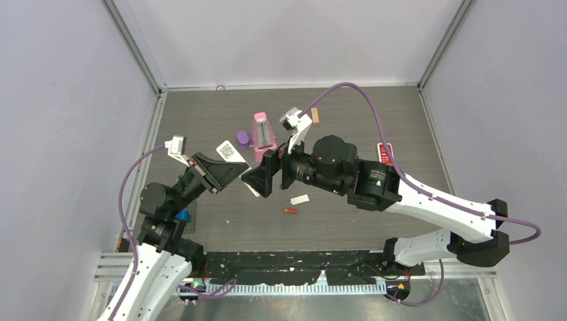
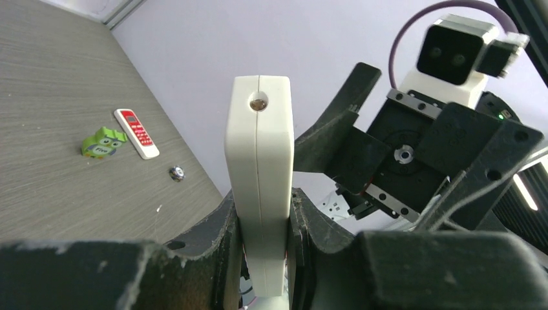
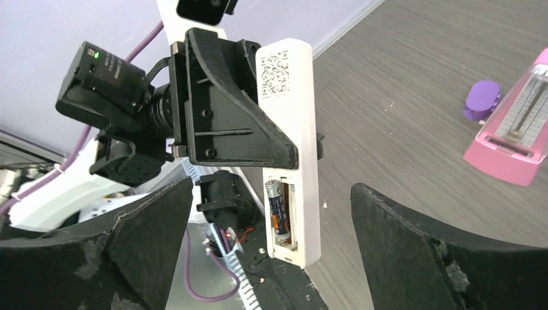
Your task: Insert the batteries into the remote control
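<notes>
My left gripper [image 1: 226,170] [image 2: 262,216] is shut on a white remote control [image 2: 258,148] [image 3: 289,123] and holds it above the table. The remote's back faces the right wrist camera, and its battery compartment is uncovered. One dark battery [image 3: 278,210] with an orange band sits in the compartment's left slot. My right gripper [image 1: 262,177] [image 3: 271,188] stands wide open facing that compartment, with one finger on each side of the remote's end and clear of it. A red-orange battery [image 1: 290,211] lies on the table below the grippers, next to a small white flat piece [image 1: 299,199].
A pink metronome-like box [image 1: 263,136] [image 3: 510,139] and a purple object [image 1: 243,138] [image 3: 481,100] stand behind the grippers. A red-and-white remote [image 1: 385,154] [image 2: 136,132] lies at the right, near a green owl figure [image 2: 102,143]. A small tan piece [image 1: 315,116] lies at the back.
</notes>
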Robot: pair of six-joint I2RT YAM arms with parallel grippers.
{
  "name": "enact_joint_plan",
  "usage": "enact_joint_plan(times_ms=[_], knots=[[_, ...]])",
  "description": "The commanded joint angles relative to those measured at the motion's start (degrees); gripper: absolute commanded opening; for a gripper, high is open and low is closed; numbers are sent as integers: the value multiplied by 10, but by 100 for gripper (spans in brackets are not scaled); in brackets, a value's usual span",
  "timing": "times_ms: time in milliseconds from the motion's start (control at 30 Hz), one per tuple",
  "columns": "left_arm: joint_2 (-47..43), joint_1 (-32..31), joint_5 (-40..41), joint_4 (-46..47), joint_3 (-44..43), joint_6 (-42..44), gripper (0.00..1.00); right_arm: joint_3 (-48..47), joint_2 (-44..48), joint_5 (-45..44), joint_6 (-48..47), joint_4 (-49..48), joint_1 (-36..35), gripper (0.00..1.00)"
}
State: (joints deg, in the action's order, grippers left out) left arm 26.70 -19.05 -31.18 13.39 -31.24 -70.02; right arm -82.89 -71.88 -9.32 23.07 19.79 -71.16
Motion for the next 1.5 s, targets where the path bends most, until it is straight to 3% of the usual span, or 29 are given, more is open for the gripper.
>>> enact_joint_plan(times_ms=[0, 200, 467, 1100, 1233, 1467], knots=[[-7, 1, -20, 62, -4, 16, 0, -16, 1, 28, 95, 21, 26, 96], [-6, 1, -29, 76, -10, 17, 0, 50, 9, 157, 181, -55, 78, 99], [-4, 1, -29, 74, -17, 16, 0, 70, -4, 190, 211, -85, 89, 92], [0, 1, -18, 69, -28, 12, 0, 107, -18, 225, 240, -121, 112, 57], [-4, 1, 16, 21, -44, -41, 0, 115, -15, 229, 232, -129, 113, 50], [-13, 1, 41, 48, -33, -103, 0, 118, -14, 236, 226, -143, 113, 42]])
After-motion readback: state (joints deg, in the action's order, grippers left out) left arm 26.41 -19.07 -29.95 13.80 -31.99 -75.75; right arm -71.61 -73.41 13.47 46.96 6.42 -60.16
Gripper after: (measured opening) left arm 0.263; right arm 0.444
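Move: The battery end of the remote control, held by the left hand with one battery already in its open compartment, lies about 3 cm left of the right hand, level fore-and-aft, and some 4 cm below it. On the table, roughly 35 cm below that hand, are the orange battery 4 cm ahead and 5 cm right, the white cover 8 cm ahead and 8 cm right, and the pink metronome some 24 cm ahead and 4 cm left. From the left hand, the battery end is about 3 cm back, 3 cm right and 3 cm down. With its fingers spread wide, the right hand sinks about 4 cm and rolls some 25 degrees so that its forward side dips, then eases about 2 cm left while the fingers close to under half open, one on each side of the remote control's battery end, by the compartment. The left hand keeps its grip on the remote control, drawing back and up about 1 cm, holding there, then coming forward again with a slight turn of the wrist at the end. ##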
